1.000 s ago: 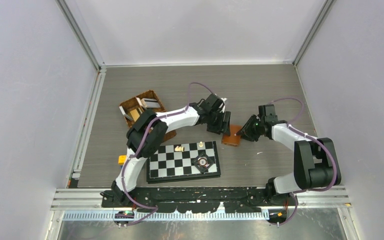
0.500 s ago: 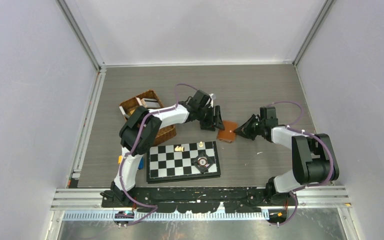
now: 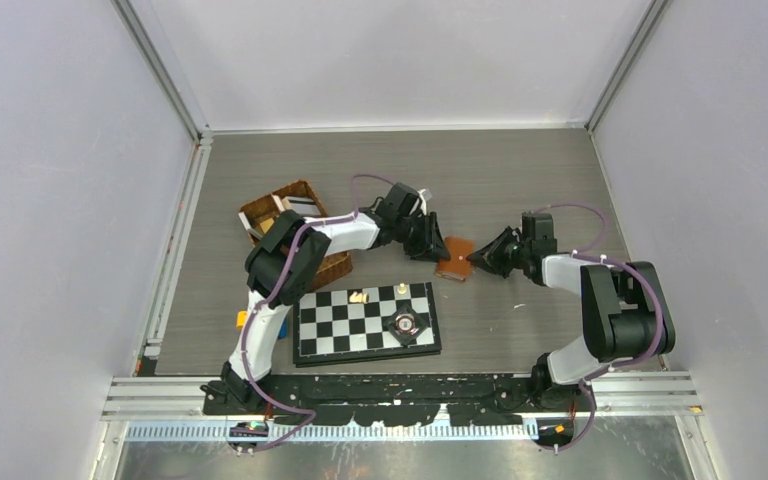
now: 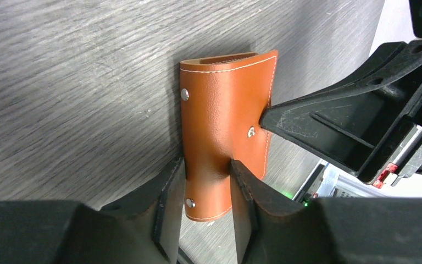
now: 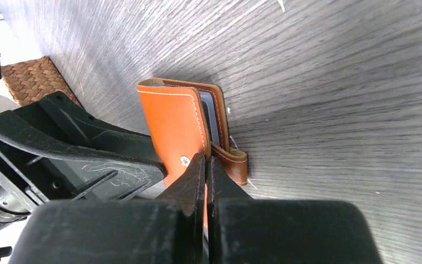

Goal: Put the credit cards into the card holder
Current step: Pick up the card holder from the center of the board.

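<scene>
The tan-brown card holder (image 3: 456, 258) lies flat on the table between both grippers. In the left wrist view my left gripper (image 4: 207, 179) is shut on the card holder's (image 4: 225, 121) folded spine. In the right wrist view my right gripper (image 5: 205, 165) is shut on the edge of its front cover (image 5: 173, 121), beside the snap-tab strap (image 5: 235, 160). A pale grey-blue credit card (image 5: 212, 118) shows between the covers. In the top view the left gripper (image 3: 437, 247) is on the card holder's left, the right gripper (image 3: 475, 260) on its right.
A brown wicker basket (image 3: 305, 186) with small items stands left of the left arm and shows in the right wrist view (image 5: 33, 80). A chessboard (image 3: 340, 338) with a few pieces lies near the front. A small orange object (image 3: 244, 319) lies left of it.
The card holder has moved a little back and left, from beside the chessboard's corner. Both grippers moved with it, and the left arm's wrist has swung left.
</scene>
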Available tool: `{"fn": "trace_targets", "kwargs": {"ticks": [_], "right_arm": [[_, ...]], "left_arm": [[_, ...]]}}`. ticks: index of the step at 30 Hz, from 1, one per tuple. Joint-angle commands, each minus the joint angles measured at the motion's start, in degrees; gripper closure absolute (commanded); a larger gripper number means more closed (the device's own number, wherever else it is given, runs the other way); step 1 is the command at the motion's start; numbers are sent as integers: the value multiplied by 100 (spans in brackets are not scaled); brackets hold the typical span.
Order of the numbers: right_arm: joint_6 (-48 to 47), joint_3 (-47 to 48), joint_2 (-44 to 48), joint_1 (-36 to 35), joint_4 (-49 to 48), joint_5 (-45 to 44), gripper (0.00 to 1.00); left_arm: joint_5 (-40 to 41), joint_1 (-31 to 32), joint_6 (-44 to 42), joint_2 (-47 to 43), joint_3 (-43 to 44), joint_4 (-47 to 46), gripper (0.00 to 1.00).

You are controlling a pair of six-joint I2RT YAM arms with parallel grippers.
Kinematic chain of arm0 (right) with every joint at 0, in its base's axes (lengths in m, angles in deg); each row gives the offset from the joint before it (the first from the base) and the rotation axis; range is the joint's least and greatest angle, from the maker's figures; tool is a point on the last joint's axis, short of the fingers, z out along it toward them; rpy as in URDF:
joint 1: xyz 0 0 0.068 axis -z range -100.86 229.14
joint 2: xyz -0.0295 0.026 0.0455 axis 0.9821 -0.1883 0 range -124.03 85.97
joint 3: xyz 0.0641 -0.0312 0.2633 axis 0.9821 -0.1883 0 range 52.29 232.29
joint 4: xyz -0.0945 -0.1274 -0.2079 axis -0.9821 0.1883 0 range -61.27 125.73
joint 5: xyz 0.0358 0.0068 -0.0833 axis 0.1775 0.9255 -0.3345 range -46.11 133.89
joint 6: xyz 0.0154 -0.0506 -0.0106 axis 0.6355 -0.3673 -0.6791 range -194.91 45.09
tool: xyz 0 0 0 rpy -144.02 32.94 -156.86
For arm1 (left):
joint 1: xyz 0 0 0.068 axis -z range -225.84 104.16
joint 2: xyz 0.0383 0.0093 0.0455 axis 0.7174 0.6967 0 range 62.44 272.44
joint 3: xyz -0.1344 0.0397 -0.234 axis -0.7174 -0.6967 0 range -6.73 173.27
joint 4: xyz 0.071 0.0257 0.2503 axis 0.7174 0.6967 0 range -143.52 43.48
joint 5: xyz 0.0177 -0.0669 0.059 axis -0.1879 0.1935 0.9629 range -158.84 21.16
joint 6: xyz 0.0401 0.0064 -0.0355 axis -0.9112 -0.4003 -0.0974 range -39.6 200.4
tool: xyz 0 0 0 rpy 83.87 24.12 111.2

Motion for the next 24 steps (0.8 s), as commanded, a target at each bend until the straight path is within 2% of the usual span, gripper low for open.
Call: {"fn": "trace_targets", "kwargs": {"ticks": [1,7,9,10,16,19,21,24], "right_arm": [[19,-208,-73,-71,5,-29,100],[-52,-148,295,-62,126,11,99],[-139,-40,562,-35,367,54,99],[-193,32,742,-4,527,71,96],[-859,778,2005,275,1889,345,44],[-1229,1184,2353,283,2133,1062,29],[-1342,1427,2459,278,2254,1592,22],[-1416,1735,2623,280,2374,2060,18]], "left_arm": [[-468,217,326,-7,39,-994,68],[-525,221,330,-143,-30,-1104,98],[-573,191,259,-306,-130,-1208,100],[-602,161,221,-420,-215,-1308,100],[-847,-134,-249,-1362,-773,-1700,100],[-1221,-282,-279,-1821,-1020,-1854,100],[-1532,-379,-229,-2173,-1182,-2015,100],[-1847,-494,-348,-2625,-1401,-1978,100]]}}
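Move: The card holder stands upright between the hands: its middle is about 4 cm to the left hand's right, level fore and aft, and about 1 cm below. From the right hand it lies some 4 cm to the left, level fore and aft, at roughly finger height. The chessboard's middle is some 15 cm back and 17 cm to the left of the left hand; the white pawn on it is about 6 cm back and 9 cm left of that hand. The left fingers, already straddling the card holder's left edge, close and pinch it after a nudge of about 1 cm to the right. The left hand then lifts it about 13 cm, easing slightly back, its fingers tipping up some 20 degrees. The right fingers open wide and let go of the opposite edge as that hand also rises, roughly 17 cm, tipping up about 25 degrees. ##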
